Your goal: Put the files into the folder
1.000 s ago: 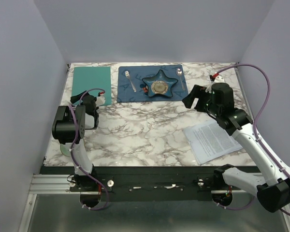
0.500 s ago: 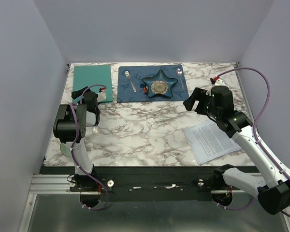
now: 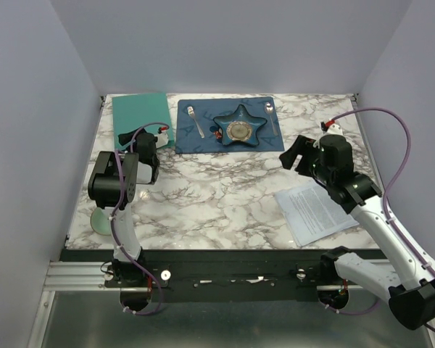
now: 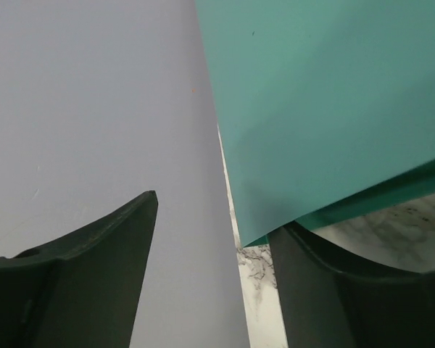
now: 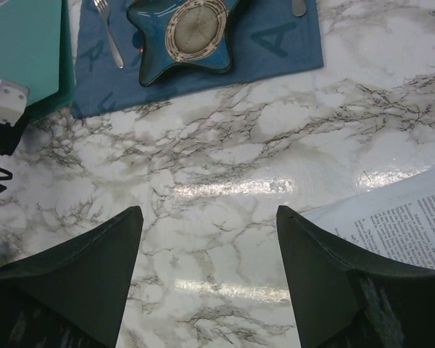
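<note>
The teal folder (image 3: 138, 116) lies at the table's back left; it also shows in the right wrist view as the folder (image 5: 25, 51). My left gripper (image 3: 151, 145) is at its near left corner, open. In the left wrist view the folder's cover (image 4: 326, 101) is raised and its corner rests over the right finger (image 4: 333, 290) of the gripper (image 4: 214, 214); the left finger stands apart. The files (image 3: 315, 210) lie flat at the front right, a printed corner (image 5: 413, 217) showing. My right gripper (image 3: 293, 152) hovers open over bare marble (image 5: 209, 210), holding nothing.
A dark blue placemat (image 3: 196, 141) with a star dish (image 3: 239, 128), fork (image 3: 196, 119) and spoon (image 3: 270, 116) lies at the back middle, right of the folder. A pale green round object (image 3: 101, 220) sits by the left arm. Walls close in on three sides.
My left gripper moved back and right to the folder's corner and narrowed a little; the folder's cover now rises on that side. The right gripper drifted slightly toward the files.
</note>
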{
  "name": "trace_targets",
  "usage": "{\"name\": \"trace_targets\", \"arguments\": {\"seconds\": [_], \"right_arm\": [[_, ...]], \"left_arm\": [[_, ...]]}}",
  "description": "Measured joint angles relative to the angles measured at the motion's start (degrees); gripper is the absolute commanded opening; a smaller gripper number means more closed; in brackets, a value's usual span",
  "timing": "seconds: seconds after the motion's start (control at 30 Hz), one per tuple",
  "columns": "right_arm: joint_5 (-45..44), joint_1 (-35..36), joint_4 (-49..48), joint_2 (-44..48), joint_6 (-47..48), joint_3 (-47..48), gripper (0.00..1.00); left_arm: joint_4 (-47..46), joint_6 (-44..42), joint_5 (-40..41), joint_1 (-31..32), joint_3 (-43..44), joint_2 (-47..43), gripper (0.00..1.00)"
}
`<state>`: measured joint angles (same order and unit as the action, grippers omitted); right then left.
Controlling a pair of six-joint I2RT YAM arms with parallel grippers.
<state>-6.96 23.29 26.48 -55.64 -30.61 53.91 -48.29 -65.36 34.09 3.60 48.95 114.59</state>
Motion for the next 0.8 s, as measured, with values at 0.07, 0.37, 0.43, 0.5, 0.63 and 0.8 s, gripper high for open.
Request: {"name": "trace_targets", "arguments": {"seconds": [0.07,0.37,0.43,0.5,0.63,0.8], "right_arm": [[-0.3,0.0,-0.1,0.3,-0.1,0.0,0.79],[-1.2,0.0,-0.5,1.6,-0.5,0.0,0.69],[-1.2,0.0,-0.7,1.7,-0.6,-0.1,0.67],[-1.2,0.0,-1.1,1.8,-0.7,-0.2,0.63],[-1.2,0.0,-1.4,1.9,-0.9,-0.5,0.58],[-1.2,0.0,-1.6,2.0,-1.0,-1.1,0.52]], "left_arm": [[0.0,0.1,0.6,0.4,0.7,1.0,0.65],[-0.1,0.1,3.4,0.9,4.2,5.5,0.47],[-0.1,0.2,4.0,1.0,4.9,6.1,0.4],[0.0,0.3,4.5,1.1,5.6,6.5,0.35],[0.5,0.8,5.4,1.2,7.1,6.6,0.15],[1.9,2.5,5.8,1.4,7.6,6.5,0.0]]}}
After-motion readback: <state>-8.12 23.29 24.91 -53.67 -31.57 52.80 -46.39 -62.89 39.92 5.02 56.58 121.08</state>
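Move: The folder's raised near-left corner is almost between my left fingertips, about 2 cm ahead and 1 cm to the right. The folder's middle is some 10 cm ahead, 9 cm to the right and slightly below. The fork lies roughly 28 cm to the right of my left hand and 9 cm farther out. From my right hand, the folder's middle is about 56 cm to the left, 27 cm ahead and 19 cm lower. I shut my left fingers from about three-quarters open to almost closed, pinching the near-left corner of the folder's cover. As they close, my left hand eases about 2 cm forward over the corner, dipping about 2 cm and then coming halfway back up, with a slight counter-clockwise turn of some 5 degrees. ##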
